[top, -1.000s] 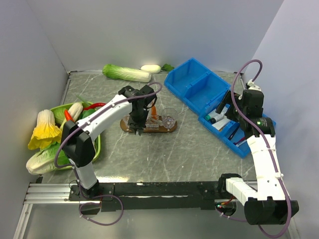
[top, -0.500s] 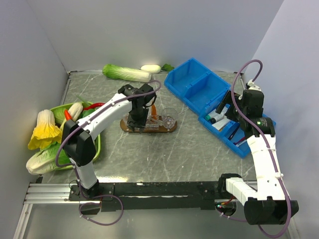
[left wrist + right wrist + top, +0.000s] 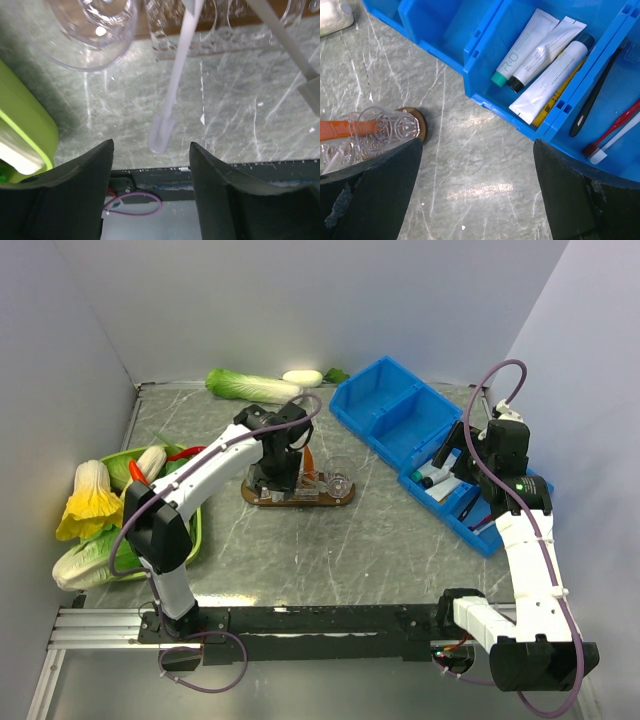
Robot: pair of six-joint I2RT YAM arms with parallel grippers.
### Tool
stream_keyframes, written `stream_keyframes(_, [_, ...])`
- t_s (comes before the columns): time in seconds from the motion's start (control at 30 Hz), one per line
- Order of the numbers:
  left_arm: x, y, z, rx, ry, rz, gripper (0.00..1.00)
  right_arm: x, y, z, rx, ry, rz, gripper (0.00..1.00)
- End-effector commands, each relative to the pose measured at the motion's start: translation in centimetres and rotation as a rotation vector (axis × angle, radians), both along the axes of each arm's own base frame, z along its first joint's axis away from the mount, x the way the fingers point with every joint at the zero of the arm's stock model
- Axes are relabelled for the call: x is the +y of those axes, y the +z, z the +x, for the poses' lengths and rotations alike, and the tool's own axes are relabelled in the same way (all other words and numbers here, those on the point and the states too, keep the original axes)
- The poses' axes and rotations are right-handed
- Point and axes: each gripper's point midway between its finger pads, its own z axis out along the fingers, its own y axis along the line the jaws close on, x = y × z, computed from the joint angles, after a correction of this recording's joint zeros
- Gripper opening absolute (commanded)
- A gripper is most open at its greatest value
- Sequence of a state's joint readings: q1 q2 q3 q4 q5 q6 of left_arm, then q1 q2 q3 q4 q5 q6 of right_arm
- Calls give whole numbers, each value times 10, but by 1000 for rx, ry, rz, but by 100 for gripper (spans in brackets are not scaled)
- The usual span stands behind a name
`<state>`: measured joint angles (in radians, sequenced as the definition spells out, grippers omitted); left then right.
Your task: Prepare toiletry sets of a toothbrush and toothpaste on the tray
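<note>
The dark-brown tray lies mid-table with clear cups standing on it. An orange toothpaste stands in one cup and shows again as the toothpaste in the right wrist view. My left gripper hangs over the tray's left part. In its wrist view the left gripper is open, and a white toothbrush leans out of a cup, free of both fingers, its head just beyond their tips. My right gripper is open and empty over bare table beside the blue bin.
The blue bins at the right hold white tubes and black, red and white brushes. A green dish with vegetables sits at the left, and a cabbage lies by the back wall.
My left gripper has opened and let go of the white toothbrush, which now leans in its cup, and has drawn slightly back from the tray. The right arm has not moved.
</note>
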<state>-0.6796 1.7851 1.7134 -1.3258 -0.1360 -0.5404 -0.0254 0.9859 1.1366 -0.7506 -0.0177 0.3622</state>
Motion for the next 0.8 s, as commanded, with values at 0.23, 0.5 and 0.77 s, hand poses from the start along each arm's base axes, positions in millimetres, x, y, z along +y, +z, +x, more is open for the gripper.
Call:
stream_keyframes(0.23, [26,70,22,-292,54,9,86,-3,12,3,-44,0,-15,100])
stream_keyframes(0.5, [28,139,41,-584,162,-161,98,-7,33,-10,-87,25,-76,100])
stream_keyframes(0.77, [45,172,48,-857,375,-363,99,-5,66,-28,-192,89,-142,100])
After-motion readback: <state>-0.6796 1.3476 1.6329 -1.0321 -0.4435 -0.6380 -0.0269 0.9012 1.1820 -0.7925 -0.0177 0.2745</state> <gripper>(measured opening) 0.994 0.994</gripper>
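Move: The left hand, already loosened, is around the head of the white toothbrush; the brush's middle lies about 3 cm ahead, 2 cm right and 5 cm below. The left glass is 6 cm ahead, 2 cm left and 9 cm down; the clear rack 5 cm ahead and 5 cm right, as low; the orange tube 8 cm ahead, 7 cm right, 7 cm down. From the right hand the brush lies some 33 cm left, roughly level forward, 15 cm below. Left hand rises 15 cm off the toothbrush, opening fully, tilting some 40 degrees forward; right hand eases up and back. ##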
